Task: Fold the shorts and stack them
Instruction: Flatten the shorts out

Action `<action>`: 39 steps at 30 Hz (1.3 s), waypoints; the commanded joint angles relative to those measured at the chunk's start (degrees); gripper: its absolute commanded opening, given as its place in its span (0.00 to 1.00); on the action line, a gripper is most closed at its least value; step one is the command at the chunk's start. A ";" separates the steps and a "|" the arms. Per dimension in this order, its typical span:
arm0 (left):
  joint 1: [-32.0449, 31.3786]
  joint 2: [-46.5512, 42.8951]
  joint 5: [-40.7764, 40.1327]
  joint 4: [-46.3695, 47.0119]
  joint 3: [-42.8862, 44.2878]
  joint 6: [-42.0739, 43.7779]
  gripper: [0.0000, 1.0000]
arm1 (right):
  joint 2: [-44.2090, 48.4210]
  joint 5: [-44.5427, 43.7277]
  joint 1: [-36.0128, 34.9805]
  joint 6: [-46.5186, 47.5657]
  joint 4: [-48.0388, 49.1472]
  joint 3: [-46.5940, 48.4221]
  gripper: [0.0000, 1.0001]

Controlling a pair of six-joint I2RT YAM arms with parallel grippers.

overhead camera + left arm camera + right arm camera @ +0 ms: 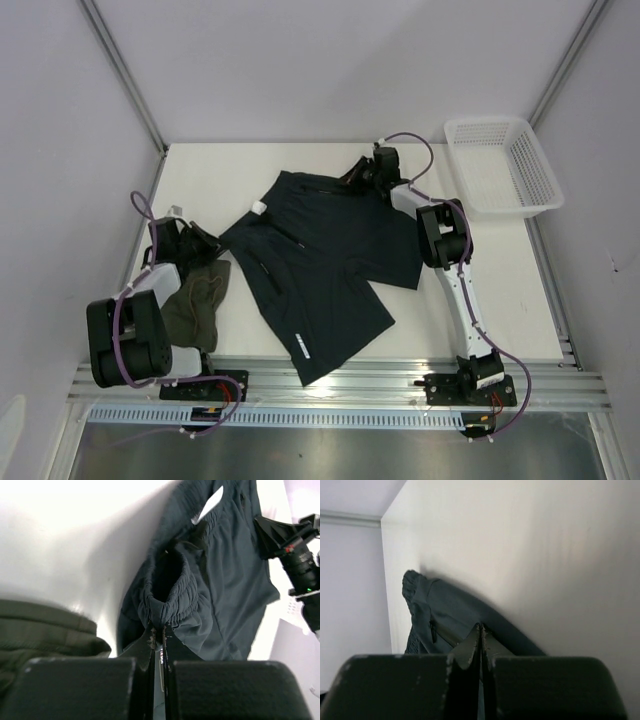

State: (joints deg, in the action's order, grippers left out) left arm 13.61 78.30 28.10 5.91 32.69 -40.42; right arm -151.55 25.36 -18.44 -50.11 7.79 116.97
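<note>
The dark navy-teal shorts lie spread flat in the middle of the table. My left gripper is at their left waistband corner. In the left wrist view this gripper is shut on the bunched elastic waistband of the navy shorts. My right gripper is at the far edge of the same pair. The right wrist view shows it shut on the side edge of the navy shorts. The olive-green shorts lie folded in a heap at the left, beside the left arm, and also show as olive-green shorts in the left wrist view.
A white mesh basket stands at the back right corner of the table. White walls with metal rails close in the table on the left, back and right. A rail runs along the near edge where both arm bases are bolted.
</note>
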 commanded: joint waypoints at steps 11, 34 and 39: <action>0.54 -1.05 -8.06 -3.89 3.35 6.23 0.00 | -4.02 -2.60 4.99 1.50 -5.51 7.31 0.00; -0.60 3.96 -2.79 -1.08 4.67 5.71 0.00 | 1.51 1.44 1.48 47.45 -33.98 13.82 0.65; -0.77 4.58 -1.82 -0.38 4.84 5.44 0.00 | 2.48 1.44 0.07 49.84 -36.61 14.16 0.65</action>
State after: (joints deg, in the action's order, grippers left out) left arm 13.23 82.41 24.51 3.07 35.48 -35.94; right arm -150.74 27.59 -17.28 -5.19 -20.18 131.15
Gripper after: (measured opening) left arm 0.012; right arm 0.654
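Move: The closed right fingertips are over the dark shorts' far edge, whose nearest stretch lies about 2 cm ahead and 1 cm below. From this hand the zip pocket is roughly 6 cm left and 3 cm back, the white tag some 19 cm left and 9 cm back. The left hand already pinches the waistband corner, to be lowered to the table about 4 cm below; from it the tag is around 13 cm ahead and 8 cm right, the folded olive shorts 14 cm back and 6 cm left. Sweep the closed right fingertips level along the shorts' far edge, about 7 cm forward and right, then open them wide while rising some 2 cm. Draw the open hand back about 5 cm and slightly left, rolling it roughly 40 degrees so its left side sinks. Keep the left pinch on the waistband, easing it 2 cm left, then 2 cm down. ##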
